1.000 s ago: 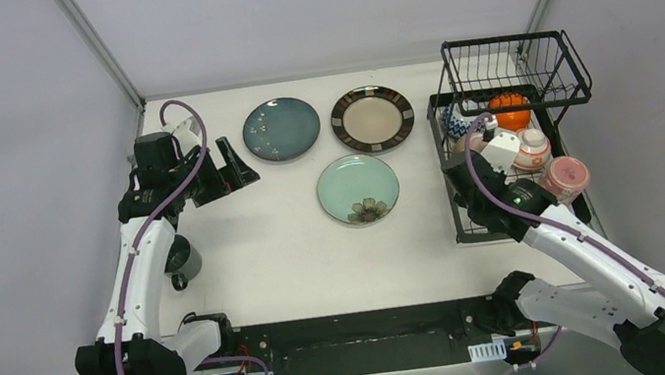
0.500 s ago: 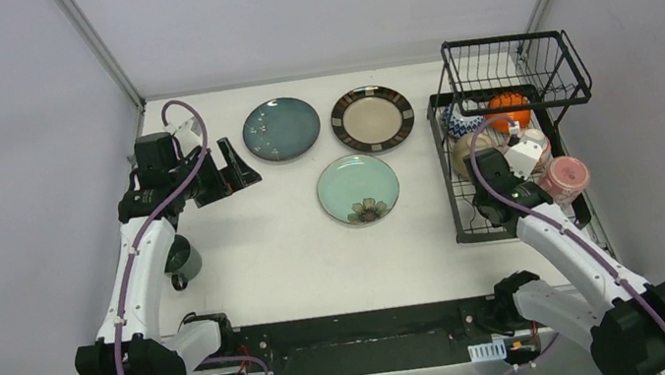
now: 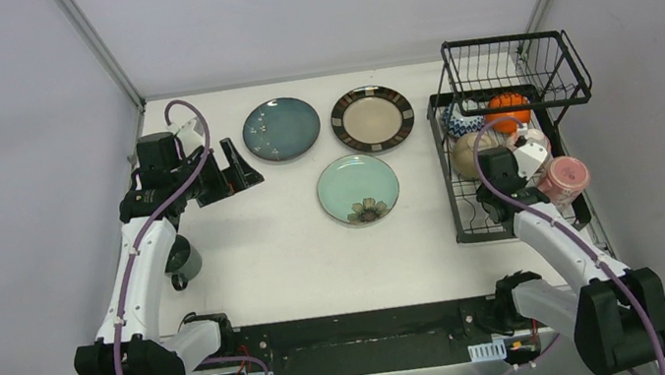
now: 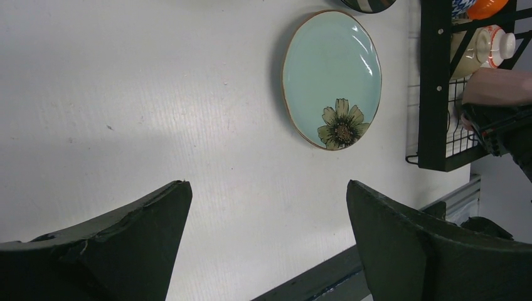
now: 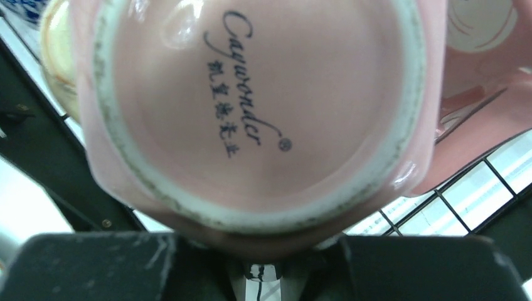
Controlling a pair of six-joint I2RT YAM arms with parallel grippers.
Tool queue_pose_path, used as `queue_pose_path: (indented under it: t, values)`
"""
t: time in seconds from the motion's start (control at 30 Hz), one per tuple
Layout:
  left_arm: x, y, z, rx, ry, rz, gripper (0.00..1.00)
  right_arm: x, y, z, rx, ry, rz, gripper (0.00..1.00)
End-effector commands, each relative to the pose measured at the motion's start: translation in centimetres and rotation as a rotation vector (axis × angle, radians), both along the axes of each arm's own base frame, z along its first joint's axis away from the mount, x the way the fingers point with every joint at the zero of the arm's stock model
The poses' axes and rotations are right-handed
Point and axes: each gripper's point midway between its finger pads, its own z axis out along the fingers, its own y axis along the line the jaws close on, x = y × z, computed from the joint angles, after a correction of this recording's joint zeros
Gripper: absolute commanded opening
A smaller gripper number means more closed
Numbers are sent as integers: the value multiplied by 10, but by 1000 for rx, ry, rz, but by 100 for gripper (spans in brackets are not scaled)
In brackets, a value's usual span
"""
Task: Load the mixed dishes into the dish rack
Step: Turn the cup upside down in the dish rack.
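Three plates lie on the table: dark teal speckled [image 3: 281, 128], dark-rimmed beige [image 3: 372, 119] and mint green with a flower [image 3: 358, 189] [image 4: 332, 75]. The black wire dish rack [image 3: 454, 191] stands at the right. My right gripper [image 3: 532, 167] [image 5: 260, 263] is over its lower tray, shut on a pink cup [image 5: 257, 113] whose base fills the right wrist view. Another pink cup [image 5: 483, 25] shows behind it. The top view shows one pink cup [image 3: 564, 178] beside the gripper. My left gripper [image 3: 236, 167] [image 4: 266, 188] hangs open and empty over bare table, left of the plates.
In the rack's tray sit a blue-patterned bowl [image 3: 455, 117], an orange bowl [image 3: 508, 109], a beige bowl [image 3: 465, 152] and a white red-patterned bowl [image 3: 533, 139]. The raised basket tier [image 3: 515, 69] overhangs the rack's far end. A dark cup [image 3: 182, 260] stands under my left arm.
My right arm swung its elbow to the left and the gripper shifted right over the rack tray, toward the pink cup. The left arm stayed put.
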Motion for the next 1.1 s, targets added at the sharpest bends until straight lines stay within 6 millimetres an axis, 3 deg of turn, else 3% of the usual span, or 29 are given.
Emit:
queue_pose_path:
  t: [0.0, 0.27, 0.47, 0.93, 1.07]
  values:
    - [2, 1, 14, 20, -63, -9, 99, 29, -3, 18, 19, -139, -8, 0]
    - [4, 15, 10, 77, -45, 66, 99, 32, -16, 12, 14, -110, -69, 1]
    - [3, 16, 10, 81, -45, 70, 99, 28, -22, 3, 41, -76, -134, 28]
    - [5, 23, 9, 107, -36, 108, 99, 23, -18, 5, 97, -31, -151, 41]
    - [6, 31, 4, 125, -8, 168, 99, 13, -16, 14, 118, -13, -156, 54]
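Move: The right hand holds the upside-down cup by its handle; the free rack spot for it lies about 4 cm ahead, 3 cm to the right and 4 cm below. At roughly that same lower height, the beige bowl is 10 cm ahead and 6 cm left of the hand, the orange-patterned pot 11 cm ahead and 7 cm right, and the pink mug level with the hand, 13 cm right. From the idle left hand the spot is some 65 cm right, 2 cm ahead and 17 cm below. Down about 3 cm, easing some 2 cm to the right, the right hand lowers the upturned cup onto the rack between the beige bowl and the pink mug. At the bottom its fingers open and let go of the handle, then the hand shifts about 1 cm forward and rises 1.5 cm, turning slightly clockwise, with the handle still between the parted fingers. The left hand drifts 2 cm left, empty. ##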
